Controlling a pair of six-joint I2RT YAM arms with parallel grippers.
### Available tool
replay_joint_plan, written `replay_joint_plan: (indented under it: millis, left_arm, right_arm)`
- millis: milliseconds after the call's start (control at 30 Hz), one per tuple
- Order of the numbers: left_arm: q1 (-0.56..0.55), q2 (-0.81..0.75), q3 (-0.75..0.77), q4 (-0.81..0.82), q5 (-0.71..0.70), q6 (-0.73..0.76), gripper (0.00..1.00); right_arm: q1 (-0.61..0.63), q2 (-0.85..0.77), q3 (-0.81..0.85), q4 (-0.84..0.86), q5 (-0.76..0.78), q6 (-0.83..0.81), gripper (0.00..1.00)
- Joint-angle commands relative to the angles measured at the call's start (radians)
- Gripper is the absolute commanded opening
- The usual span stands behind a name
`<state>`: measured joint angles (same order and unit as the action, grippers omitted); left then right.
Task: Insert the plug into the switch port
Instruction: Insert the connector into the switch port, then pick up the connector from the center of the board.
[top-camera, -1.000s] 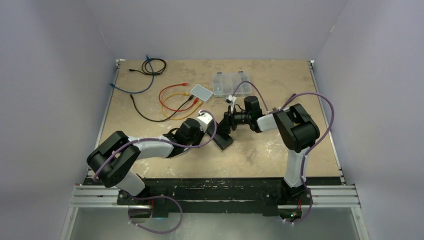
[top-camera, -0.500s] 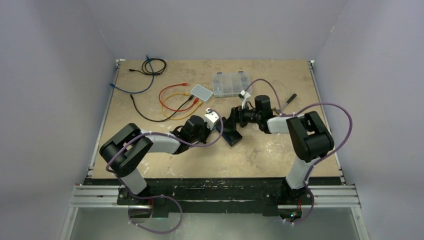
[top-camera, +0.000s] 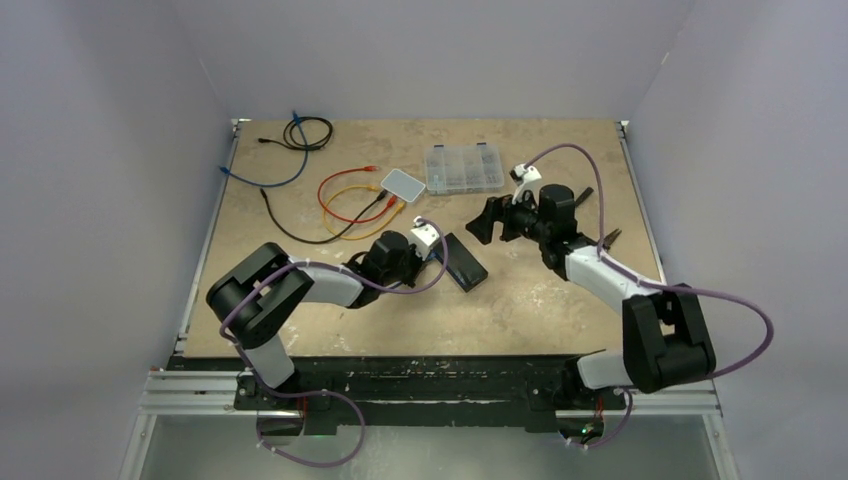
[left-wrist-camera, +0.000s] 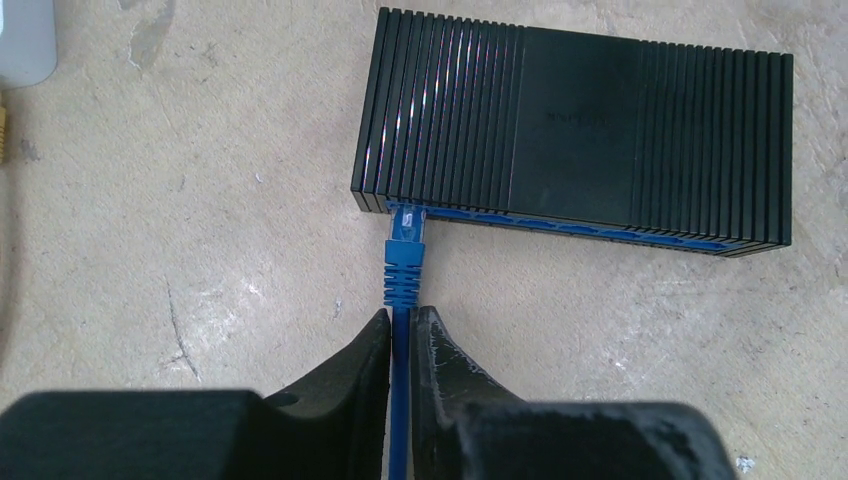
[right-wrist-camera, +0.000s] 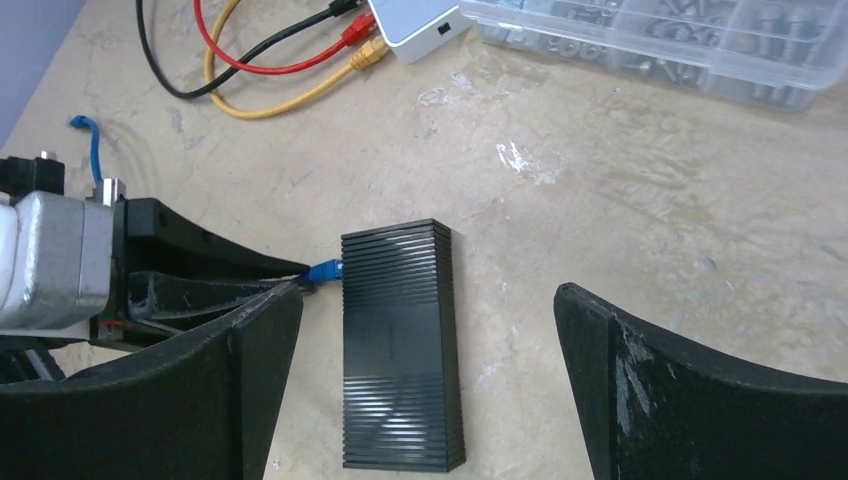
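The black ribbed switch (top-camera: 463, 262) lies flat on the table, also seen in the left wrist view (left-wrist-camera: 570, 130) and the right wrist view (right-wrist-camera: 400, 350). A blue plug (left-wrist-camera: 405, 235) sits in the end port of its blue port row, its boot sticking out. My left gripper (left-wrist-camera: 401, 315) is shut on the blue cable (left-wrist-camera: 400, 400) just behind the boot, close beside the switch (top-camera: 432, 250). My right gripper (top-camera: 487, 222) hangs open above and to the right of the switch, jaws wide with nothing between them (right-wrist-camera: 428, 292).
A white box (top-camera: 404, 183) with red, yellow and black cables (top-camera: 345, 200) plugged in lies behind the switch. A clear plastic organiser (top-camera: 463, 168) stands at the back centre. Coiled blue and black cables (top-camera: 295, 135) lie in the far left corner.
My right gripper has opened wide, let go of the switch and drawn back up and to the right. The switch now lies flat, shifted to the right. My left gripper pushed towards it with the cable.
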<state>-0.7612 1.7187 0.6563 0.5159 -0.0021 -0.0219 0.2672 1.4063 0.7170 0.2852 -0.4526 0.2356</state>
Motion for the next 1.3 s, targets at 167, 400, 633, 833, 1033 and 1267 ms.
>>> replay_joint_plan:
  millis: [167, 400, 633, 833, 1033, 1267]
  left_arm:
    - [0.007, -0.080, -0.017, 0.060, 0.023, -0.009, 0.22]
    - [0.032, -0.196, -0.013, -0.006, 0.015, -0.050, 0.37]
    - [0.185, -0.373, 0.033, -0.154, -0.084, -0.134, 0.58]
    - [0.357, -0.356, 0.060, -0.164, -0.193, -0.249, 0.65]
    - [0.548, -0.256, 0.097, -0.056, -0.305, -0.376, 0.63]
    - [0.658, 0.031, 0.325, -0.006, -0.352, -0.507, 0.60]
  right_arm:
    - [0.006, -0.194, -0.101, -0.004, 0.083, -0.035, 0.99]
    - [0.035, -0.299, -0.132, -0.034, 0.139, -0.042, 0.99]
    - [0.035, -0.437, -0.158, 0.022, 0.175, -0.018, 0.99]
    - [0.035, -0.608, -0.249, 0.062, 0.231, 0.079, 0.99]
    - [0.035, -0.697, -0.274, 0.016, 0.253, 0.080, 0.99]
    - [0.035, -0.692, -0.294, 0.008, 0.233, 0.066, 0.99]
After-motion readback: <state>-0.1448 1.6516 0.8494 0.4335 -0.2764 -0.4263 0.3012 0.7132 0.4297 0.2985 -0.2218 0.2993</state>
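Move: The blue plug already sits in the end port of the black switch, about 2 cm ahead and 2 cm to the right of the left hand, which still has its cable between the fingers; the switch's middle is roughly 7 cm right and 1 cm ahead. The white box stands some 21 cm ahead and 6 cm left, the coiled black cable about 39 cm ahead and 30 cm left. From the right hand the plug lies about 4 cm back, 9 cm left and 12 cm below. The blue cable is let go as the left fingers open; the left hand first rises almost straight off, then swings left and forward over the table towards the coiled cable, about 30 cm in all, turning some 60 degrees counter-clockwise and sinking a little at the end, fingers still apart. Meanwhile the right hand, empty and open, rises about 10 cm and draws back from the switch, tilting up some 20 degrees. ##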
